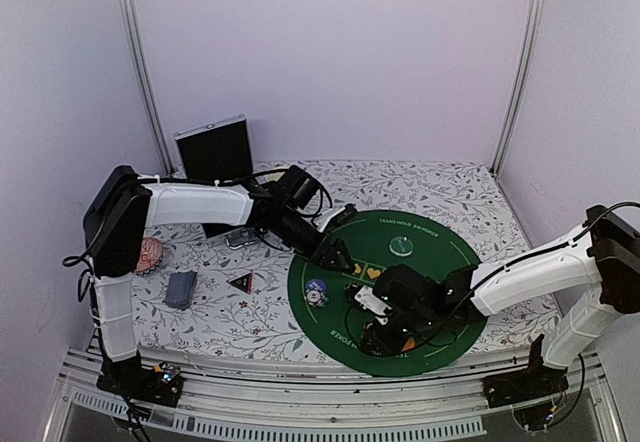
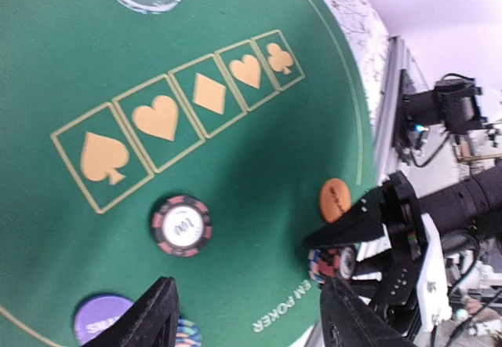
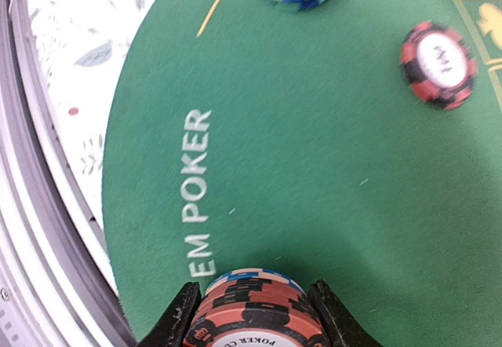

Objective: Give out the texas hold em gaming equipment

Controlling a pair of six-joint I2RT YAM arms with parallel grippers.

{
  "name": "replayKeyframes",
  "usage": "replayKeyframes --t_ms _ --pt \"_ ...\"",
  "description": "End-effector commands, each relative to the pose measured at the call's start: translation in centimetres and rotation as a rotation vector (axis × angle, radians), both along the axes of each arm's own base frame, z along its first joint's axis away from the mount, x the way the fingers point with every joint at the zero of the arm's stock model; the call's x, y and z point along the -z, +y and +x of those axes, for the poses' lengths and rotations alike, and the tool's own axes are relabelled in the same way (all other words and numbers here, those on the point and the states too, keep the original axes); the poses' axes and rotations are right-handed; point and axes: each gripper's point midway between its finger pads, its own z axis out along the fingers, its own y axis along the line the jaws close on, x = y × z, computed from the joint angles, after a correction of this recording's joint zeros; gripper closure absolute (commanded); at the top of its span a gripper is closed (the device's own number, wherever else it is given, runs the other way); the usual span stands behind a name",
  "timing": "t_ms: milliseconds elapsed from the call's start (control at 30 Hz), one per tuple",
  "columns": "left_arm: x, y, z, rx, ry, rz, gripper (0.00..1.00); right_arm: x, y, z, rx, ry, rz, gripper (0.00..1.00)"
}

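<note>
My right gripper [image 3: 255,315] is shut on a stack of dark red and blue-white poker chips [image 3: 252,304], held low over the round green poker mat [image 3: 329,182] beside its "EM POKER" lettering. From the left wrist view, that stack [image 2: 333,262] sits between the right fingers, with an orange disc [image 2: 335,199] on the mat just beside them. My left gripper [image 2: 251,308] hangs open above the mat with nothing between its fingers [image 2: 149,319]. A single red-black chip [image 2: 182,224] lies ahead of it. A purple disc [image 2: 102,318] and a blue-green chip stack [image 2: 187,333] lie near the left finger.
A clear round disc [image 1: 401,245] lies on the far part of the mat [image 1: 455,252]. Off the mat to the left are a black-red triangular token [image 1: 241,282] and grey-blue cards [image 1: 181,288]. A silver-edged black case [image 1: 215,149] stands at the back left.
</note>
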Motion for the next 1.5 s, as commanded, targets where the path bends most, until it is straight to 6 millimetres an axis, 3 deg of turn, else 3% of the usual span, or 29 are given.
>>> replayKeyframes --t_ms 0,167,367,533,600,733,933,1067,1167,1267,1467 --pt "1.2 2.0 2.0 -0.030 -0.099 0.128 0.36 1.2 -0.3 -1.3 0.034 0.042 -0.044 0.98" --pt "1.2 2.2 2.5 -0.043 -0.127 0.151 0.36 1.7 -1.0 -1.3 0.071 0.040 -0.081 0.98" --pt "1.6 2.5 3.1 -0.053 -0.162 0.198 0.36 1.7 -1.3 0.7 0.104 -0.060 -0.131 0.97" --pt "1.7 2.7 2.9 -0.039 -0.176 0.218 0.36 2.7 -1.7 0.6 0.088 -0.051 -0.191 0.95" --pt "1.7 2.6 2.7 -0.032 -0.185 0.224 0.35 2.9 -1.7 0.4 0.092 -0.042 -0.196 0.87" --pt "1.9 2.3 2.2 0.002 -0.205 0.237 0.28 2.8 -1.6 0.2 0.091 -0.027 -0.193 0.56" --pt "2.6 1.3 1.3 0.061 -0.243 0.264 0.25 1.7 -0.9 0.2 0.080 -0.030 -0.158 0.41" --pt "3.3 0.3 0.7 0.108 -0.273 0.288 0.25 0.1 0.2 0.3 0.057 -0.039 -0.107 0.34" --pt "4.5 -0.2 0.7 0.131 -0.293 0.329 0.21 -2.4 1.3 0.4 0.041 -0.053 -0.032 0.25" --pt "5.8 -0.7 0.8 0.145 -0.298 0.369 0.13 -5.8 1.6 0.6 0.041 -0.090 0.052 0.00" --pt "7.8 -1.9 0.5 0.180 -0.328 0.420 0.13 -10.5 0.0 0.7 0.076 -0.130 0.126 0.01"
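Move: The right hand holds the red-and-black chip stack about 3 cm above its spot on the mat, directly below; the orange button lies some 7 cm to its right, level with it. From the left hand, the lone red 100 chip is about 4 cm right, level fore and aft, 10 cm down; the blue chip stack is some 4 cm left and 2 cm back, at similar depth. The right fingers lower the held chip stack about 1 cm to the mat, edging back and then forward again, let go by opening wide, and rise straight off by about 8 cm. Meanwhile the empty left hand swings a little forward and left, returns, then sinks about 7 cm overall towards the red 100 chip, its fingers tilting more steeply down and opening wider. ##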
